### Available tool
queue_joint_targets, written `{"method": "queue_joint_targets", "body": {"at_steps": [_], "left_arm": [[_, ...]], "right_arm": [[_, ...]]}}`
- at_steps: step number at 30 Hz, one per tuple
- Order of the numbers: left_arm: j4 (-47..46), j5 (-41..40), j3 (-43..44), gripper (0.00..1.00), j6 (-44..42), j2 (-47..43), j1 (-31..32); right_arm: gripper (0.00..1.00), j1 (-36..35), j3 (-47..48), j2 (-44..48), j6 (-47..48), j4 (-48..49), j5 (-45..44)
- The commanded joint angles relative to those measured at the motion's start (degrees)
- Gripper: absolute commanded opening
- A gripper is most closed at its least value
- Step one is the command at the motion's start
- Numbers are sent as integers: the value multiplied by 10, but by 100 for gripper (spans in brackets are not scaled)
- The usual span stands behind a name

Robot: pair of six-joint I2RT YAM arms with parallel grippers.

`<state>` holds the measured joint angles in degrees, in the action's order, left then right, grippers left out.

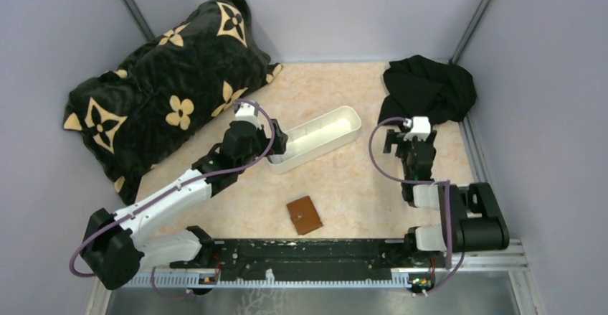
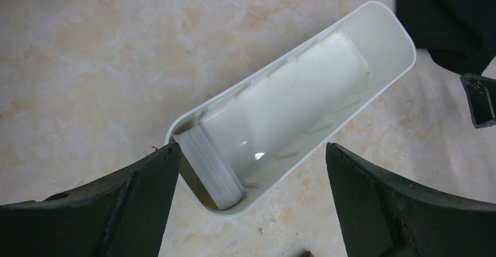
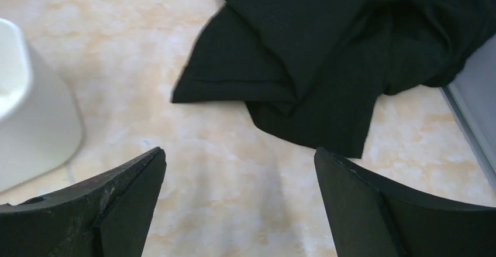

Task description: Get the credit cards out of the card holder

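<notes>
The card holder (image 1: 305,214), a small brown leather wallet, lies folded shut on the table near the front edge, between the two arms. A stack of white cards is in view. My left gripper (image 1: 278,143) hangs open over the near end of a long white tray, well behind the card holder; in the left wrist view the left gripper (image 2: 252,147) has nothing between its fingers. My right gripper (image 1: 409,137) is open above bare table at the right, and the right wrist view shows the same gripper (image 3: 238,150) empty. Neither gripper touches the card holder.
The white plastic tray (image 1: 337,139) lies diagonally mid-table, with a white ribbed stack (image 2: 213,166) standing in its near end. A black cloth (image 1: 429,89) is heaped at the back right, and a dark flower-patterned cushion (image 1: 165,92) fills the back left. Grey walls enclose the table.
</notes>
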<state>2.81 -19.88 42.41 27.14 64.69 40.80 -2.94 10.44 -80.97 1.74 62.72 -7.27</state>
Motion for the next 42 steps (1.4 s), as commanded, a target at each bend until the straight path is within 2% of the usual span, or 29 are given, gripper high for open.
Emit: {"method": "queue_joint_targets", "body": {"at_steps": [1,3,5,8,10,15,17,18,19,20,21,23,24,26,28,32,34,35,37,39,42], "left_arm": [[1,2,34,99,-13,-2,2],[-3,6,38,99,-20,0,2],[-7,14,42,99,-25,5,0],[-7,23,50,99,-16,18,-3],[-9,28,51,99,-10,22,-4],[-10,16,55,99,-15,15,-5],[-5,1,54,99,-19,5,-5],[-4,-7,53,99,-22,0,-5],[-2,-13,52,99,-25,-6,-5],[2,-17,52,99,-29,-8,-5],[7,-23,54,99,-32,-9,-5],[20,-32,60,99,-35,-7,-5],[24,-33,64,99,-36,-5,-5],[23,-28,69,99,-38,3,-5],[15,-17,75,99,-38,14,-5],[-8,3,85,99,-29,42,-5],[-13,7,89,99,-23,57,-5],[-15,8,89,99,-19,62,-5],[-16,9,88,99,-11,68,-5],[-11,16,87,99,-2,67,-5],[-4,19,76,99,7,44,-5]], "right_arm": [[99,-39,119,153,-25,-247,18],[99,-40,191,196,-80,-338,102],[99,-41,248,193,-120,-400,195],[99,-40,308,148,-263,-482,236],[99,-41,325,100,-270,-450,329],[99,-38,347,16,-405,-360,368],[99,-39,351,23,-421,-354,349],[99,-42,369,37,-400,-403,331],[99,-54,407,47,-347,-502,288],[99,-78,460,52,-276,-622,223],[99,-111,515,52,-189,-720,121],[99,-168,586,48,-126,-841,-56],[99,-176,603,49,-119,-874,-89],[99,-177,576,62,-136,-860,-114],[99,-177,528,81,-139,-832,-65],[99,-171,354,157,-143,-703,-22],[96,-158,342,163,-154,-695,-27],[89,-156,350,157,-150,-700,-34],[68,-156,377,134,-135,-704,-45],[63,-156,416,91,-117,-715,-40],[49,-156,475,28,-112,-731,-22]]}}
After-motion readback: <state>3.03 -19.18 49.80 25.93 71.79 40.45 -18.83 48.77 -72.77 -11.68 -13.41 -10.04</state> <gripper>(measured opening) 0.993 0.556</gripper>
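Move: From the right hand, the white tray's middle lies about 28 cm left, 4 cm ahead and 6 cm below; its nearest part, the right end, is some 16 cm left and 8 cm ahead. The brown card holder lies roughly 31 cm left and 15 cm back, the black cloth about 9 cm right and 24 cm ahead. From the left hand the tray's middle is some 11 cm right, 10 cm ahead and 15 cm below. Left and up in a fast, bobbing swing, the right hand goes some 15 cm towards the tray's right end, rising and dipping twice, then draws back and down about 5 cm to the right, ending roughly 10 cm left and 5 cm up from its start. It tips down some 30 degrees while its empty fingers close to about half. The left hand, still wide open, drifts slightly forward and right above the tray's left end. ##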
